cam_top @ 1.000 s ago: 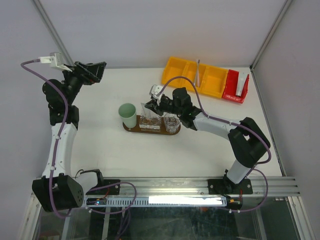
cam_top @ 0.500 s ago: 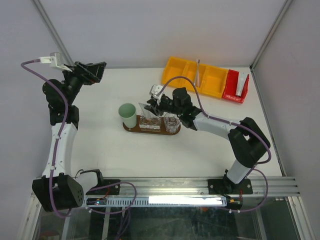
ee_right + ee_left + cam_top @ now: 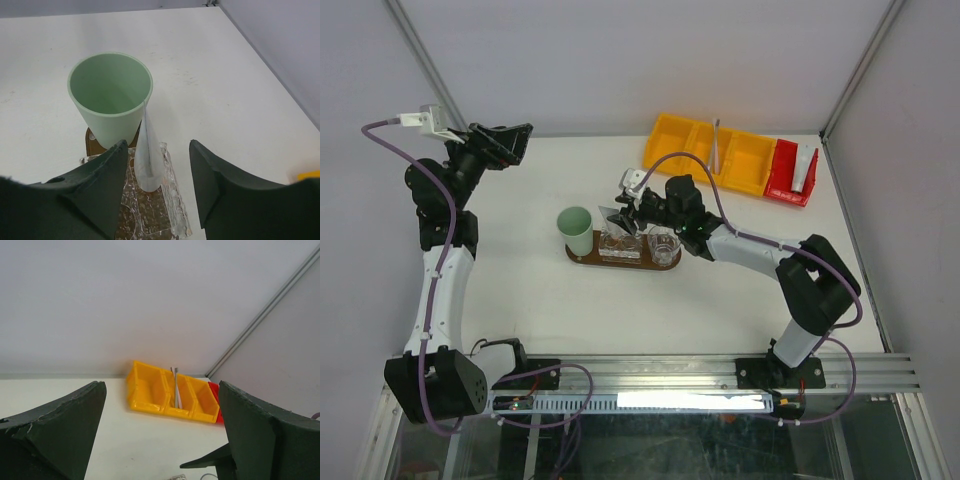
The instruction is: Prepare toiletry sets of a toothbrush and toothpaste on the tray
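Observation:
The tray [image 3: 582, 256] is a dark-brown oval board carrying a mint-green cup [image 3: 576, 228], a clear block-shaped holder and a clear glass [image 3: 663, 246]. In the right wrist view a white toothpaste tube [image 3: 149, 155] stands crimped end up in the clear holder [image 3: 172, 210], leaning toward the cup [image 3: 110, 97]. My right gripper [image 3: 157, 146] is open around the tube, with its fingers apart from it on both sides. A pale toothbrush [image 3: 717, 146] stands in the yellow bin [image 3: 692, 140]. My left gripper [image 3: 510, 138] is open and empty, held high at the far left.
A small red bin [image 3: 790, 172] with a white tube [image 3: 806, 166] sits beside the yellow bin at the back right. The left wrist view shows the yellow bin [image 3: 150, 390] with the toothbrush [image 3: 176, 390] far ahead. Walls enclose the back and sides.
My right gripper's jaws have spread apart and let go of the toothpaste tube, which now stands in the clear holder. The left arm has not moved.

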You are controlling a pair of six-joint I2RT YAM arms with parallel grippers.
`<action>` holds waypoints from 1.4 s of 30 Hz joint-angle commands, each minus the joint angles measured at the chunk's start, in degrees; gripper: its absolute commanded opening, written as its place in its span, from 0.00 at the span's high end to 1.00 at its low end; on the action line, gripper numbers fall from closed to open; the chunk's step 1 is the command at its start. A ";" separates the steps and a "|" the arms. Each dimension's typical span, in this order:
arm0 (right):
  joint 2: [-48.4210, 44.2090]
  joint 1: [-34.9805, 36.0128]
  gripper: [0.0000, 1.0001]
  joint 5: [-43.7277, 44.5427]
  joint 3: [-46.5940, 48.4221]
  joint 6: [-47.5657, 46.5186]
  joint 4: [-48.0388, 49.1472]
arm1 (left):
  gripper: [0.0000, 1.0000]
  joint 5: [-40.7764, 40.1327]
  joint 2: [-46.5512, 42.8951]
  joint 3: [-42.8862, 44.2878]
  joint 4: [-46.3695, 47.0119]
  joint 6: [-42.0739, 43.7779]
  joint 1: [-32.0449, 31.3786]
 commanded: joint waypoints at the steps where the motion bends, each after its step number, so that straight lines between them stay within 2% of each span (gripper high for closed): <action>1: -1.48 0.24 0.43 0.56 1.28 0.00 4.37 | 0.01 1.47 -0.25 -0.07 3.52 -0.96 0.68; 11: -1.66 0.31 0.36 0.73 1.28 0.60 4.39 | 0.01 1.69 -0.24 -0.19 3.78 -1.08 0.76; 21: -4.60 0.24 0.23 3.89 1.08 4.12 4.80 | 0.01 2.47 0.19 0.11 3.95 -1.31 0.90; 26: -10.49 0.24 0.21 5.73 1.88 4.94 -1.22 | 0.01 3.18 0.78 0.45 3.88 -1.29 0.87; 31: -21.26 0.15 0.21 6.61 -0.11 5.61 -12.39 | 0.01 4.82 1.63 0.85 4.33 -1.41 0.90; 32: -24.11 0.15 0.16 15.27 -1.48 10.65 -14.42 | 0.01 4.92 1.72 0.70 4.50 -1.33 0.90; 37: -35.85 -1.50 0.12 28.25 -3.83 18.15 -29.33 | 0.01 5.06 2.29 0.48 4.76 -1.84 0.91; 42: -41.47 -6.16 0.07 41.25 -4.40 22.16 -39.07 | 0.01 5.15 2.45 0.23 5.44 -2.66 0.85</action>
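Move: The toothpaste being left stands between the right hand's half-open fingers, its middle about 2 cm to the left of the hand point and 2 cm lower. The clear holder it stands in is straight below, some 7 cm down. The green cup stands about 11 cm to the left, roughly level ahead, and 6 cm lower. The clear glass is some 12 cm to the right, 1 cm back and 7 cm lower. From the left hand the toothpaste lies about 17 cm right, 5 cm back and 22 cm below. Around the toothpaste already set in the clear holder, the right fingers spread from about half to nearly wide open, the hand at first staying in place. Then it comes clear and swings quickly away to the right and up, some 15 cm each, drawing back a little over the clear glass, while the wrist turns clockwise about 30 degrees and the fingertips tilt up. ##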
